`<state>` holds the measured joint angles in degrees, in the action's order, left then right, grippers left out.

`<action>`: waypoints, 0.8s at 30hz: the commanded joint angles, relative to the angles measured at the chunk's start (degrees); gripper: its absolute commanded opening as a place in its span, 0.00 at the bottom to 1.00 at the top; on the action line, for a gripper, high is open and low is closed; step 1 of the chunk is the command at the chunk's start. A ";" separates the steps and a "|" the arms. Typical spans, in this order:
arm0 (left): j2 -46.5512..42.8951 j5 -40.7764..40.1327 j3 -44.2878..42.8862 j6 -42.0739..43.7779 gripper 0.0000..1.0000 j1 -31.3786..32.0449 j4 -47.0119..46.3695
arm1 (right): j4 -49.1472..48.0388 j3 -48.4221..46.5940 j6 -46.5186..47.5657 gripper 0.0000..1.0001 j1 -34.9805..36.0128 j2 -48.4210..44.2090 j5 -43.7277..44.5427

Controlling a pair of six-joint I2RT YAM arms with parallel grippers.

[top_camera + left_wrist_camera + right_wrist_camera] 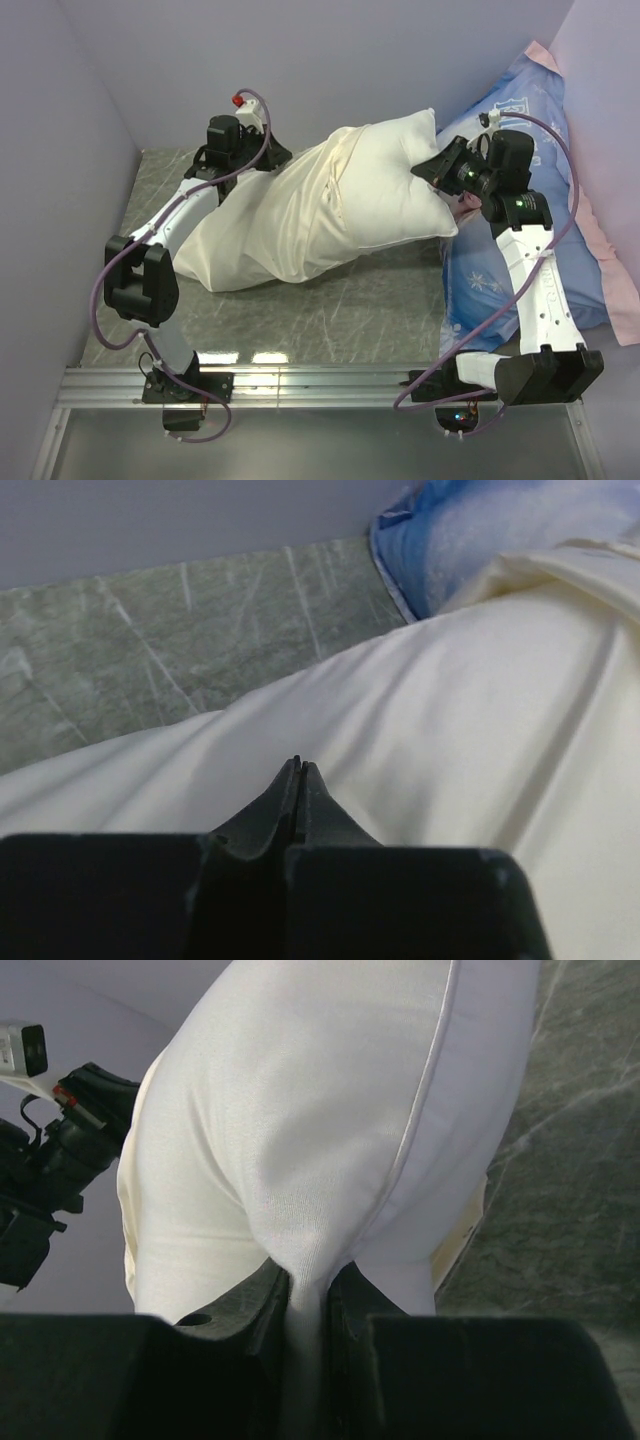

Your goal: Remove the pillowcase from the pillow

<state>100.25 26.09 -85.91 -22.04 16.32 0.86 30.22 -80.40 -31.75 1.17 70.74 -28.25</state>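
Note:
The cream pillowcase (285, 225) covers most of the white pillow (400, 190), whose bare right end sticks out of the case's mouth. My right gripper (428, 168) is shut on a pinch of white pillow fabric (320, 1110), which runs down between its fingers (310, 1285). A cream edge of the pillowcase (132, 1210) shows behind the pillow. My left gripper (262, 158) is at the back edge of the case, near its middle, partly hidden behind it. In the left wrist view its tips (299, 764) are pressed together over the smooth pillowcase (450, 710), with no fabric seen between them.
A blue printed pillow (520, 270) with a pink edge lies at the right under my right arm, and its corner (440, 550) shows beyond the case. The grey marbled table (330, 310) is walled at the back and both sides.

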 commanded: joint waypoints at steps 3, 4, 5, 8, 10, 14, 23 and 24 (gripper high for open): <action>-2.60 -13.33 0.91 -5.28 0.00 -3.21 0.63 | -2.89 -6.52 -0.07 0.00 0.06 -4.12 2.41; -2.77 -13.60 2.40 -6.60 0.00 -4.35 0.11 | -2.71 -7.22 -0.16 0.00 -0.11 -4.47 2.32; -3.21 -14.30 3.02 -9.05 0.00 -5.41 0.02 | -2.45 -7.40 -0.24 0.00 -0.46 -4.56 2.24; -5.05 -10.03 4.61 -7.51 0.00 -7.79 -0.42 | -2.62 -8.10 -0.42 0.00 -0.91 -4.74 1.18; -7.25 -6.85 6.44 -5.56 0.00 -7.00 -4.79 | -2.53 -8.37 -0.42 0.00 -0.91 -3.95 -0.13; -10.50 0.34 4.79 -1.70 0.43 -5.95 -3.86 | -3.94 -7.49 -0.77 0.00 -0.91 -3.24 -1.80; -9.99 7.40 -1.10 10.52 0.59 -3.75 6.25 | -2.88 -10.13 0.11 0.00 -0.20 -1.40 -2.34; -9.72 7.75 -2.06 11.31 0.59 -3.40 8.00 | -2.88 -10.30 0.02 0.00 -0.12 -1.31 -2.34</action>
<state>90.89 30.94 -85.14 -15.79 12.25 4.56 33.50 -86.32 -31.88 0.75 70.02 -28.71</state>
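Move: The left hand's shut fingertips are at the pillowcase's far side. The case's middle lies some 11 cm back, 6 cm left and 15 cm below them, while the pillow's bare end is about 21 cm to their right and 10 cm back, roughly level in height. The right hand already grips this bare end, its middle about 4 cm left, 3 cm ahead and 3 cm lower. The blue pillow lies about 28 cm to the right of the right hand, 7 cm ahead and 26 cm below. With its shut fingers seeming to hold a fold of the pillowcase's far side, the left hand sweeps left about 10 cm, slightly forward and down, turning some 20 degrees counter-clockwise. Then the fingers open past halfway and the hand swings back right and turns back clockwise, rising about 9 cm and drawing back clear of the cloth. The right hand keeps its pinch on the pillow's bare end and lifts it nearly 4 cm. ##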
